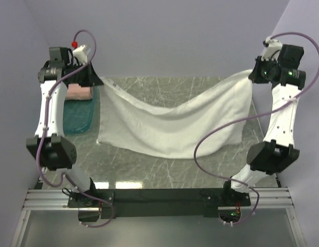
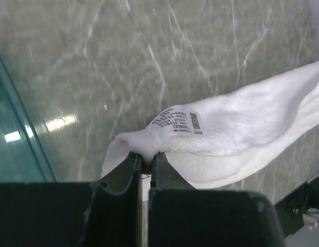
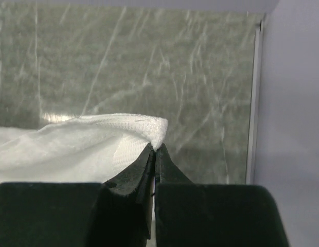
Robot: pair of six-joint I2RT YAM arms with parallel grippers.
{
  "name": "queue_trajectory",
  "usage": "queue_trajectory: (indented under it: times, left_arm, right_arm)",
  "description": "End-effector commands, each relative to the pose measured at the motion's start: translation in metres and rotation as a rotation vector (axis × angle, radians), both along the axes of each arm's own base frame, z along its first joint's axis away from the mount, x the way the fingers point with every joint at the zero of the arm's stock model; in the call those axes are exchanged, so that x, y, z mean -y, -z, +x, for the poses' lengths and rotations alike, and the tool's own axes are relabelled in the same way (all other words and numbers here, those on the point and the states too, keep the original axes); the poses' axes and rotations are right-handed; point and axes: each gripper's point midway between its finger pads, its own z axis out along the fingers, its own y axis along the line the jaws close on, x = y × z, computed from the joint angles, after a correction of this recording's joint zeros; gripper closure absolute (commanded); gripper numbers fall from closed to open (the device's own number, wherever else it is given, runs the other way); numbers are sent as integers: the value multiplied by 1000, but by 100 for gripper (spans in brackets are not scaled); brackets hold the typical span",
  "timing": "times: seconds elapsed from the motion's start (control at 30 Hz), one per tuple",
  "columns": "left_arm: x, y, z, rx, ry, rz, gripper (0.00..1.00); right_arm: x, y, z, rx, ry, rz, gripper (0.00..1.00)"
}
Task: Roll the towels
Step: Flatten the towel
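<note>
The large white towel (image 1: 170, 121) hangs stretched between both arms above the marble table, sagging in the middle with its lower edge on the surface. My left gripper (image 2: 146, 155) is shut on the towel's left corner (image 2: 144, 141), right by its printed label (image 2: 176, 122). My right gripper (image 3: 156, 149) is shut on the towel's right corner (image 3: 158, 128), raised at the far right. In the top view both grippers are high at the back, left (image 1: 92, 77) and right (image 1: 253, 74). A salmon-pink towel (image 1: 80, 92), rolled, lies in the tray at the far left.
A teal translucent tray (image 1: 77, 117) sits at the left edge of the marble table (image 1: 149, 172), just beside the hanging towel. Purple walls close in at the back and on the right. The arm bases and their cables stand along the near edge.
</note>
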Motion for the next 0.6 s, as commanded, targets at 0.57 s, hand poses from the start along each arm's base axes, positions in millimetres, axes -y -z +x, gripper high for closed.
queue_trajectory:
  times: [0.57]
  left_arm:
    - [-7,33,5,20,121,65,100]
  right_arm:
    - [3,-10,-3,188,-125,-109,100]
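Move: Both hands already hold the white towel up by its ends, some 30 cm above the table. Its sagging middle hangs about 31 cm to the left hand's right, 12 cm back and 14 cm lower; from the right hand that is some 32 cm left, 12 cm back and 18 cm lower. The pink roll lies roughly 17 cm left and 12 cm ahead of the left hand, 25 cm below, and its blue bin's middle about 19 cm left, 7 cm ahead and 27 cm below. Still pinching the towel's two ends with shut fingers, both hands flick it forward and up, then pull back and start down. The left reaches about 9 cm out and 9 up; the right goes about 5 out but 15 up. Fingertips tip upward some 20 degrees left, almost 30 right, before easing partly back. ##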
